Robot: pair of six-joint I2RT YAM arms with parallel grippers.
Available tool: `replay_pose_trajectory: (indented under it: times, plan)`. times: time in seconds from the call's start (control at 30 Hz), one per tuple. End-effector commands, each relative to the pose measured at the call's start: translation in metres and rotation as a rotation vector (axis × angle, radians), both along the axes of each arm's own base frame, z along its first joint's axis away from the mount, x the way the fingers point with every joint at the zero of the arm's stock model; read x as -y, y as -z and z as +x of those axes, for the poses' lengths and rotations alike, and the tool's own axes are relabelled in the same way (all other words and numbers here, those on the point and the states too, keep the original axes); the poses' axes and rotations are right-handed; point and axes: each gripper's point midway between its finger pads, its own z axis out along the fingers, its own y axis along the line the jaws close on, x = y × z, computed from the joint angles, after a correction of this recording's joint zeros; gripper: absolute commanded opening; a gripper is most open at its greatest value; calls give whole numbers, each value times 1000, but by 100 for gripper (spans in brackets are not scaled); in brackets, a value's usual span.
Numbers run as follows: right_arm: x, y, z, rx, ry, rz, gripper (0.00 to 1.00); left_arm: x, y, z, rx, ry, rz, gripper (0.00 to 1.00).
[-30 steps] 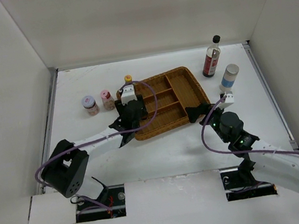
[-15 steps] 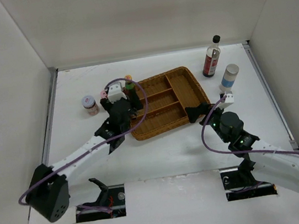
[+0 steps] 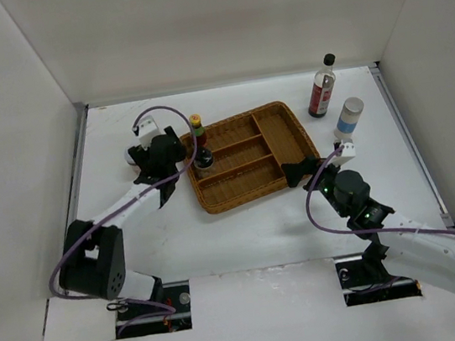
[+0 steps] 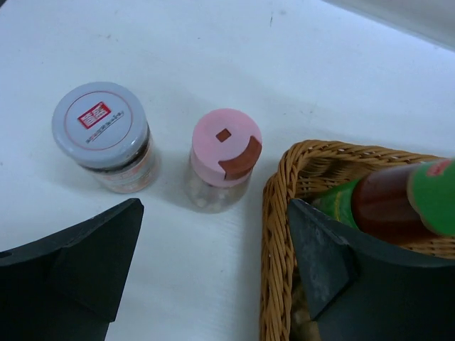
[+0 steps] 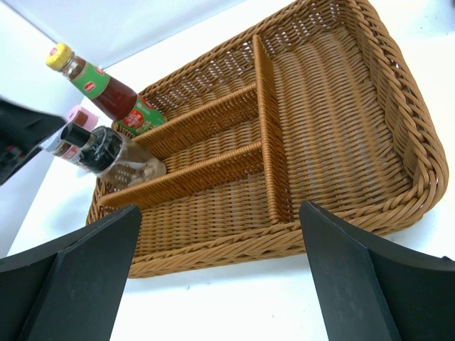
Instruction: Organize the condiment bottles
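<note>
The yellow-capped bottle (image 3: 199, 143) stands upright inside the left end of the wicker tray (image 3: 287, 141); it also shows in the right wrist view (image 5: 106, 89). My left gripper (image 3: 164, 151) is open and empty, hovering left of the tray over the pink-lidded jar (image 4: 225, 158) and the red-white-lidded jar (image 4: 101, 133), which stand side by side on the table. In the top view it hides both jars. The tall dark black-capped bottle (image 3: 321, 85) and the white grey-capped shaker (image 3: 348, 118) stand right of the tray. My right gripper (image 3: 302, 170) is open and empty at the tray's near right corner.
The tray (image 5: 334, 106) has three long lanes on the left and one wide compartment on the right, all bare except for the bottle and a black-lidded jar. White walls enclose the table on three sides. The left arm reaches in from the near left.
My left gripper let go of the black-lidded jar, which now stands in the tray. The gripper swung left and back over the two jars. The right arm has not moved.
</note>
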Motion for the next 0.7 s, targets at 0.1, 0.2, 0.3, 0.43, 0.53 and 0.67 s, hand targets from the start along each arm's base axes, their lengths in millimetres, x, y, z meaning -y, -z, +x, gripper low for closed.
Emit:
replay_pose_trajectory:
  times: [0.1,0.2,0.3,0.43,0.53,0.67]
  plan:
    - [-10,-39,4,87,-20,77,100,1,-26,51,65,2,-28,81]
    - [-11,-36,6,77,-23,70,100,-4,-16,66,33,-7,-11,79]
    - [-10,-40,4,88,-25,79,100,-7,-7,73,17,-16,0,77]
    - [-10,-39,4,86,-25,77,100,-4,3,82,-15,-19,18,72]
    - [-10,-42,3,92,-26,81,100,-7,9,83,-19,-32,21,61]
    - [-10,-41,2,91,-28,81,100,-10,4,79,-7,-37,15,40]
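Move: The pink-capped bottle stands about 7 cm ahead of the open left hand and 1 cm to its left, its middle some 7 cm below. The grey-capped jar is about 7 cm to the left of that bottle and a little nearer the robot. In the basket, the yellow-capped bottle is some 9 cm ahead and 9 cm right of the hand, the black-capped bottle 3 cm ahead and 10 cm right. From the idle right hand the pink-capped bottle lies about 18 cm ahead, 38 cm left and 10 cm below. The left hand reaches forward about 7 cm to the pink-capped bottle, nearly level at first and then sinking some 4 cm as the forward reach slows, its fingers tipping only slightly further down. The fingers, still wide at the start, begin to close late in the approach and, as the hand settles, come in from both sides onto the pink cap, pinching it at about half opening. ##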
